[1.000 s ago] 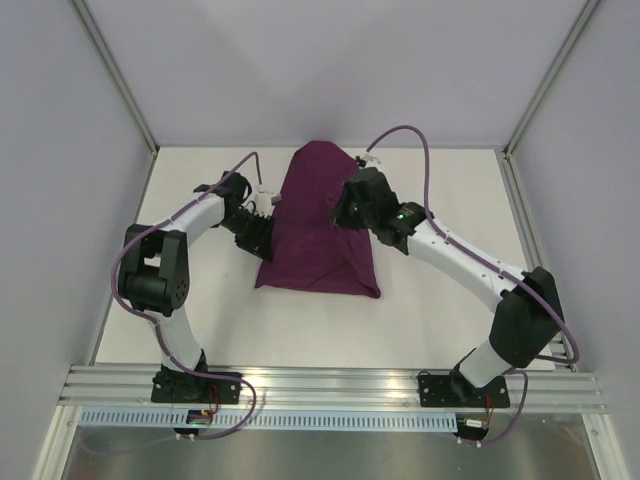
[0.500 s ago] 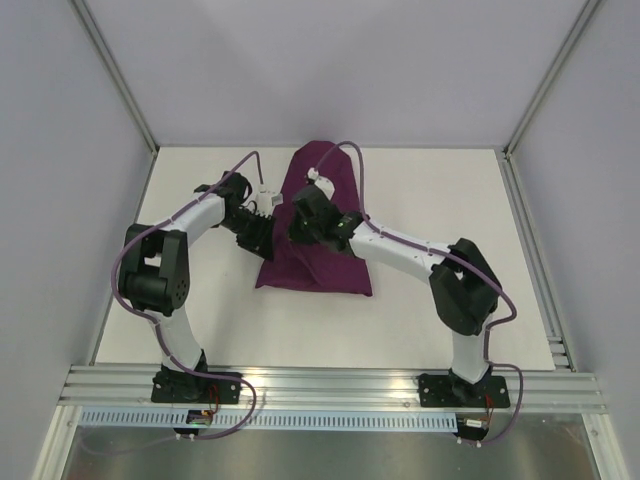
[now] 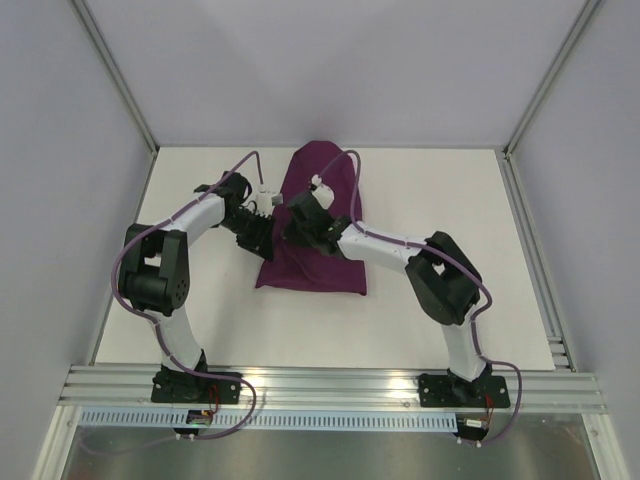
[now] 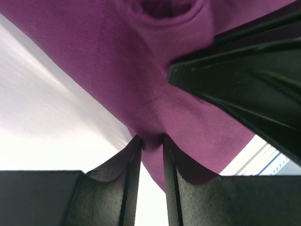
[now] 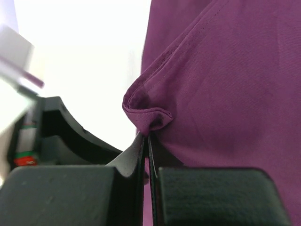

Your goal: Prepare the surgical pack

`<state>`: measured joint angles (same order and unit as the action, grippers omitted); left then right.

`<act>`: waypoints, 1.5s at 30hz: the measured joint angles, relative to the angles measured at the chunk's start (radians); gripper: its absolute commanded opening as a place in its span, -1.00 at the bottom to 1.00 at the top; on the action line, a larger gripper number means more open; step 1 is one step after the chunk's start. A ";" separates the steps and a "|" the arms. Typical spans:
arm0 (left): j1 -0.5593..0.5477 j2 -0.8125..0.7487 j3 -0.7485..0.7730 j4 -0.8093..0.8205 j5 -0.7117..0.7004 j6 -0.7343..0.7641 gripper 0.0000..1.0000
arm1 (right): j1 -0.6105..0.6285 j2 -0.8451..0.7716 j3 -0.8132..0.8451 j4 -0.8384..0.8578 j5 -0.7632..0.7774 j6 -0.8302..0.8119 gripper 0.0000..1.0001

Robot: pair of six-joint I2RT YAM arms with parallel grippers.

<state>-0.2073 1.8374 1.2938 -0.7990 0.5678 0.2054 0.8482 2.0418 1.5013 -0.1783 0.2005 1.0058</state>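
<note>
The surgical pack (image 3: 325,268) is a plum-purple drape lying partly folded in the middle of the white table (image 3: 450,200). My left gripper (image 3: 268,228) sits at the drape's left edge. In the left wrist view it (image 4: 151,140) pinches a bunch of the purple cloth (image 4: 136,75) between its fingertips. My right gripper (image 3: 293,222) hovers over the drape's left half, close to the left one. The right wrist view shows it (image 5: 147,135) shut on a small hemmed fold of the cloth (image 5: 225,94).
The black body of the right gripper (image 4: 244,80) fills the right side of the left wrist view, very near. The left arm's black link (image 5: 61,136) shows in the right wrist view. An aluminium rail (image 3: 330,385) runs along the near edge, and grey walls enclose the table.
My right arm has swung left across the drape, carrying its fold over toward the left gripper; the drape's lower right side has drawn in. The left arm stays put, its jaws a little narrower.
</note>
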 measured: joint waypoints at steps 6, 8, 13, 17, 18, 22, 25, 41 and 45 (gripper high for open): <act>0.000 0.000 0.000 0.000 0.003 0.002 -0.31 | 0.000 -0.085 -0.053 0.043 0.072 0.064 -0.99; 0.000 0.000 0.000 0.000 0.004 0.002 -0.31 | 0.000 -0.123 -0.078 0.065 0.098 0.089 -0.99; 0.000 0.000 0.000 0.000 0.003 0.003 -0.31 | -0.003 -0.147 -0.082 0.087 0.146 0.119 -0.99; 0.000 0.000 0.000 0.000 0.003 0.003 -0.30 | -0.003 -0.141 -0.070 0.083 0.158 0.134 -0.99; 0.000 0.000 0.000 0.000 0.003 0.003 -0.30 | -0.003 -0.135 -0.066 0.085 0.160 0.141 -0.99; 0.000 0.000 0.000 0.000 0.004 0.003 -0.28 | -0.005 -0.071 -0.045 0.096 0.156 0.176 -0.99; 0.000 0.000 0.000 -0.001 0.005 0.004 -0.22 | -0.005 0.021 -0.001 0.094 0.136 0.190 -0.99; 0.025 -0.047 0.086 -0.138 0.090 0.073 0.08 | -0.032 0.069 0.059 0.130 -0.021 0.107 0.40; 0.030 -0.108 0.133 -0.181 0.119 0.087 0.11 | -0.081 -0.028 0.048 0.121 -0.084 0.077 0.42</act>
<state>-0.1772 1.7290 1.4265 -0.9802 0.6868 0.2928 0.7670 2.0136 1.5490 -0.0578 0.1162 1.0828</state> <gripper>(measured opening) 0.543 0.703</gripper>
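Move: The right hand, shut on the folded-over drape corner, is taking it to the drape's left edge, about 3 cm ahead, 1 cm left and 4 cm below. The drape's near-left corner lies some 12 cm back and 7 cm left of that hand; its near-right corner about 13 cm back and 19 cm right, both roughly 7 cm lower. From the left hand, whose tips are on the drape, the laying spot is some 8 cm ahead, 4 cm right, nearly level. Still pinching the drape corner, the right hand lifts about 6 cm, eases forward while turning slightly clockwise, then lowers some 10 cm onto the drape's left edge, opens wide to let go, and rises nearly 10 cm, turning back. The left fingers, on the near part of the same edge, spread further and come free, rising about 8 cm late on. ##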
